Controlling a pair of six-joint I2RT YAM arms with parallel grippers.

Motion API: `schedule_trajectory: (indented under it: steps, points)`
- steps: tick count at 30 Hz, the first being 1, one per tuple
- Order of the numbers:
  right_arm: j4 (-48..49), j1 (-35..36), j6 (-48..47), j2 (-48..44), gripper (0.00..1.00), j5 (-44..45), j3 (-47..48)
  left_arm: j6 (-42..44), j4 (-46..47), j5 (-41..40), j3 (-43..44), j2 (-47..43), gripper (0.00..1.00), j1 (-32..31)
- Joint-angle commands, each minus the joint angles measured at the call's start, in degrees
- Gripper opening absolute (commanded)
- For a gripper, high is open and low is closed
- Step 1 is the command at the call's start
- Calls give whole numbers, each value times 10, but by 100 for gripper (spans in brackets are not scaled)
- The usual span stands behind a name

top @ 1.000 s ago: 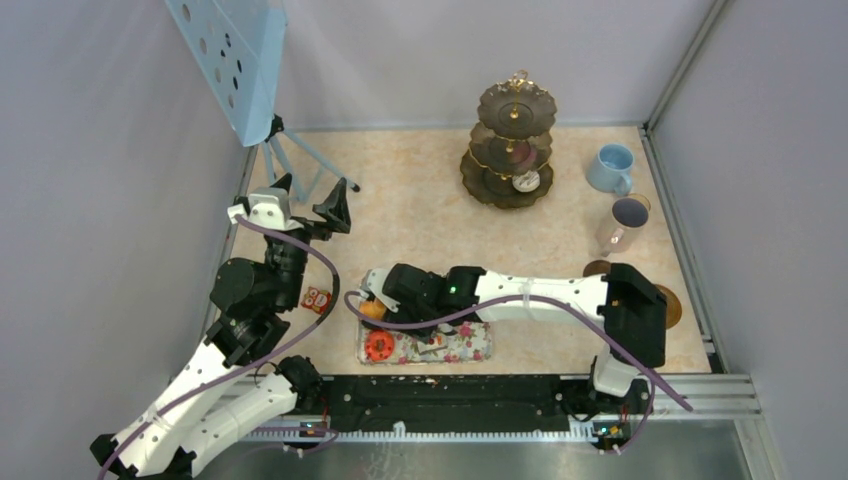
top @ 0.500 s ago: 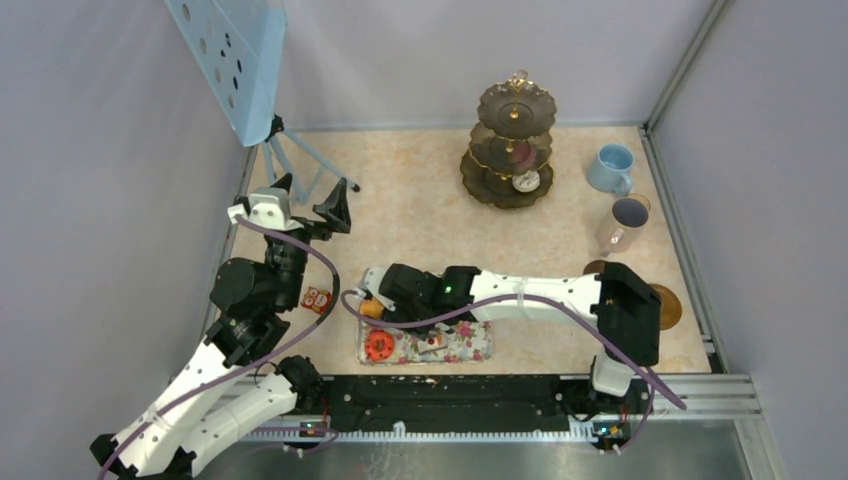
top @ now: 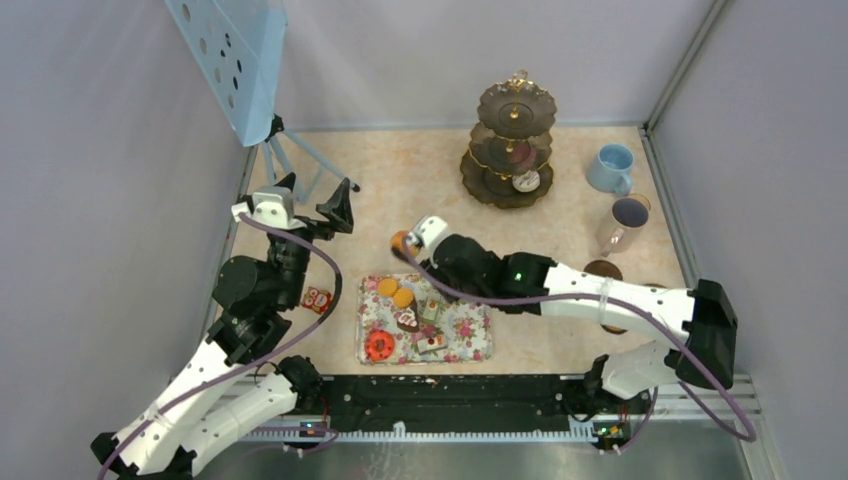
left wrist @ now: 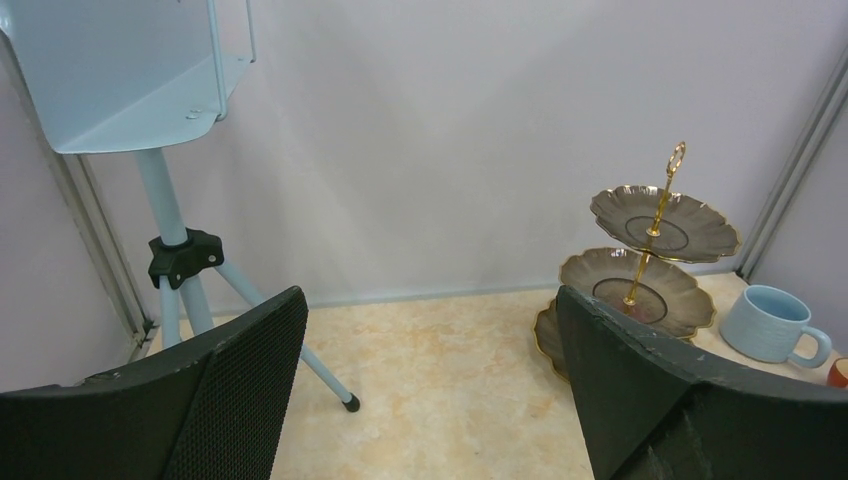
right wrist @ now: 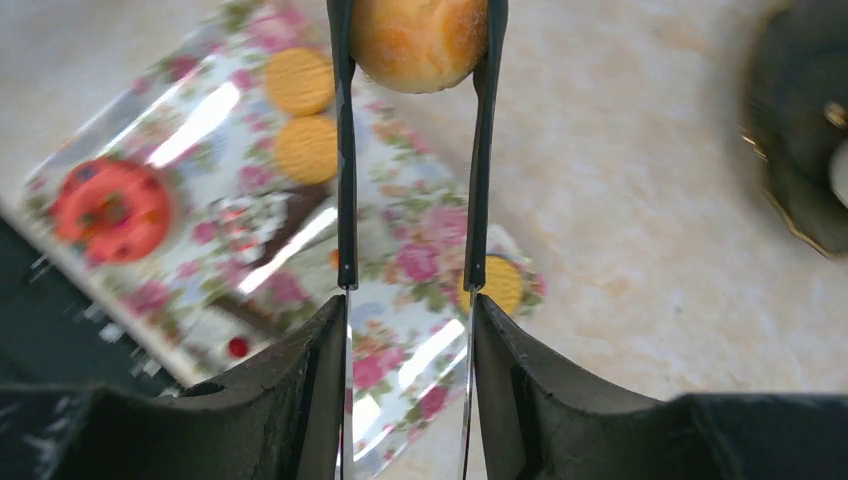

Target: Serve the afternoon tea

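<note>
My right gripper (top: 438,252) (right wrist: 410,305) is shut on the black tongs (right wrist: 344,180), whose tips pinch a golden-orange round bun (top: 401,242) (right wrist: 418,38) above the tabletop just behind the floral tray (top: 472,342) (right wrist: 420,250). On the tray lie a red donut (top: 379,345) (right wrist: 112,208), three orange rounds (top: 387,287) (right wrist: 307,148) and cake slices (top: 408,320). The dark three-tier stand (top: 512,140) (left wrist: 650,260) is at the back. A light-blue cup (top: 610,168) (left wrist: 768,322) and a pale-grey cup (top: 625,222) stand at the right. My left gripper (top: 312,200) (left wrist: 430,330) hangs open and empty at the left.
A light-blue tripod stand (top: 240,60) (left wrist: 185,250) fills the back left corner. A small red box (top: 317,299) lies by the left arm. A brown saucer (top: 600,270) sits beside the right arm. Grey walls close in three sides.
The right gripper rose from the tray's left end and moved back and to the right with the bun in the tongs, uncovering the treats on the tray. The left arm stayed still.
</note>
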Motion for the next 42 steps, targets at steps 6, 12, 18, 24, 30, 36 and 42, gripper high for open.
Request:
schedule_trajectory:
  steps: [6,12,18,24,30,36,42]
  points:
    - [146,-214,114,87,11,120,10,-14,17,17,-1,6,99,2]
    - [167,-280,148,198,12,123,85,-20,16,22,-2,4,99,2]
    - [194,-298,150,251,12,154,116,-22,17,24,-2,4,99,2]
    - [213,-326,159,273,15,145,126,-22,19,26,-3,4,99,2]
    - [238,-345,143,319,23,140,153,-21,19,25,-4,4,99,2]
    - [240,-351,133,350,39,139,184,-20,18,26,-4,2,99,2]
    - [230,-352,132,344,50,127,183,-20,20,29,-3,2,99,2]
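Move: The left part of the stand's bottom tier, where the bun in my right hand's tongs is going, lies about 34 cm ahead of that hand, 9 cm to its right and 14 cm below. The stand's pole is 7 cm farther right than that spot, with the white-iced treat just in front and right of the pole. The treat tray is almost straight beneath, 18 cm down, centred 2 cm back and 4 cm left. From my left hand the spot is roughly 27 cm ahead, 27 cm right and 38 cm down. I keep the orange bun pinched in the tongs and swing my right hand forward off the tray towards the cake stand, about 29 cm out and 10 cm to the right. I turn it some 50 degrees clockwise so the tongs point ahead, sinking nearly 10 cm on the way to slip the tips under the middle tier's left rim. At the very end my fingers ease open slightly and the tongs spread a little. ##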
